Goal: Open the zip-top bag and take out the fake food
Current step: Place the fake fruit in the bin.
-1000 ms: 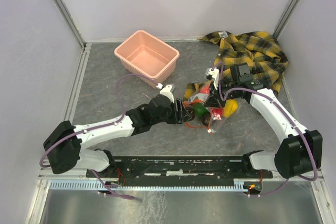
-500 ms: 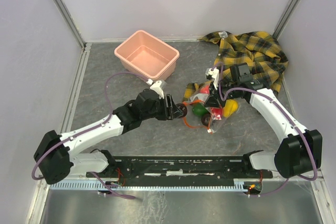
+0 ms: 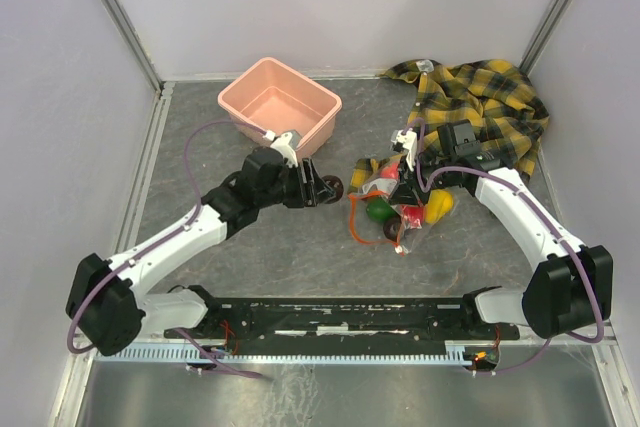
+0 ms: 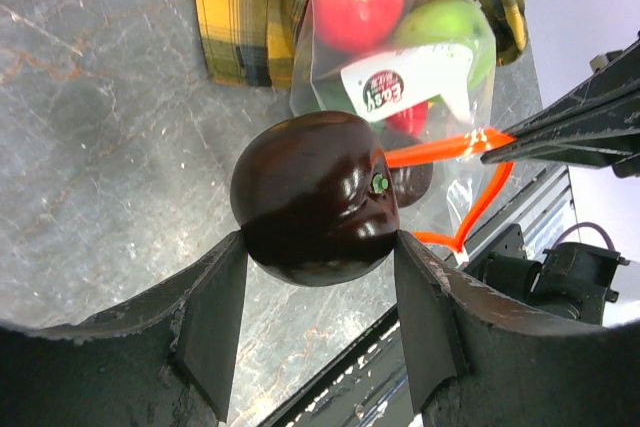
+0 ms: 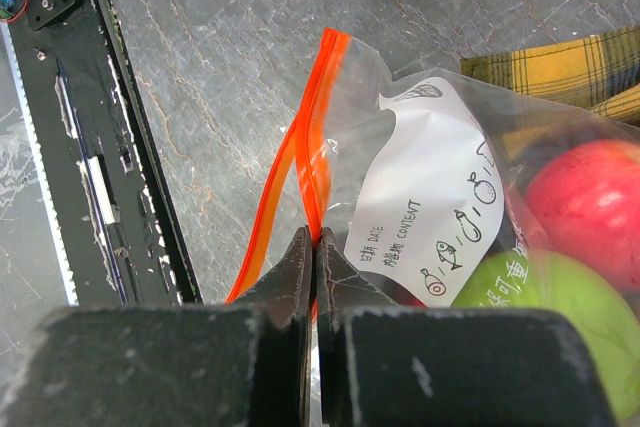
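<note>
The zip-top bag (image 3: pixel 385 205) lies mid-table with its orange-red zip strip (image 5: pixel 318 117) parted. My right gripper (image 5: pixel 316 243) is shut on one lip of that strip, also seen from above (image 3: pixel 402 183). Inside the bag (image 5: pixel 430 187) lie fake food pieces: a red fruit (image 5: pixel 590 197) and a light green one (image 5: pixel 545 312). My left gripper (image 4: pixel 318 252) is shut on a glossy dark brown fruit (image 4: pixel 315 197), held in the air left of the bag (image 4: pixel 400 77) and just in front of the pink tub. From above, that fruit (image 3: pixel 332 188) shows at my left gripper (image 3: pixel 322 189).
The pink tub (image 3: pixel 243 91) stands at the back, just behind my left gripper. A yellow-and-black plaid shirt (image 3: pixel 490 107) is heaped at the back right, touching the bag. Grey walls and metal rails (image 3: pixel 150 162) bound the table.
My left arm has drawn back from the bag's mouth, to the left and toward the pink tub, carrying the dark brown fruit. The right gripper has held still on the zip strip.
</note>
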`<action>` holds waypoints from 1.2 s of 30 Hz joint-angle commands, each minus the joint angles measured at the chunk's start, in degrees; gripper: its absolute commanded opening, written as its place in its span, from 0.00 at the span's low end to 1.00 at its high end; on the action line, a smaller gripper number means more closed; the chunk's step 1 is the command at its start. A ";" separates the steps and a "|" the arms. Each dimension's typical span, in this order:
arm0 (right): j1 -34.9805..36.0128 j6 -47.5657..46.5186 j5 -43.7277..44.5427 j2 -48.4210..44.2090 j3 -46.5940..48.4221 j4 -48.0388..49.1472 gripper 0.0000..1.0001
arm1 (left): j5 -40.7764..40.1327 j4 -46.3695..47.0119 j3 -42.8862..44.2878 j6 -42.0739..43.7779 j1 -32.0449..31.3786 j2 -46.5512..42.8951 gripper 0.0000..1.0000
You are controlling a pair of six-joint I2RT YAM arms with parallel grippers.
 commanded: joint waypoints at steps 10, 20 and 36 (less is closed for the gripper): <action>0.27 -0.97 -0.20 0.10 1.01 -0.11 0.01 | 5.32 7.82 8.80 5.08 9.10 6.61 0.52; 0.27 -0.99 -0.29 0.29 0.98 -0.13 0.02 | 9.40 11.41 14.49 4.43 17.50 11.40 0.52; 0.27 -1.10 -0.03 0.46 0.88 -0.20 0.02 | 5.79 8.24 21.79 7.99 23.03 18.72 0.53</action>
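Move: The bin that the dark round fruit is bound for has its middle about 20 cm ahead of the left hand, 12 cm to its left and 9 cm lower; that hand already grips the fruit. The open zip-top bag lies some 18 cm to the hand's right and 5 cm back, the green fruit inside it about 13 cm right and 5 cm back. From the right hand, the bin is roughly 22 cm ahead and 27 cm left. The dark fruit, still pinched between the left fingertips, is carried away from the bag and forward by about 17 cm, drifting some 7 cm left and rising about 5 cm, until it hangs over the bin's near right part. The wrist swings roughly 15 degrees counter-clockwise and tips up a little; the grip stays unchanged. The right hand stays put, still pinching the bag's orange zip edge. ##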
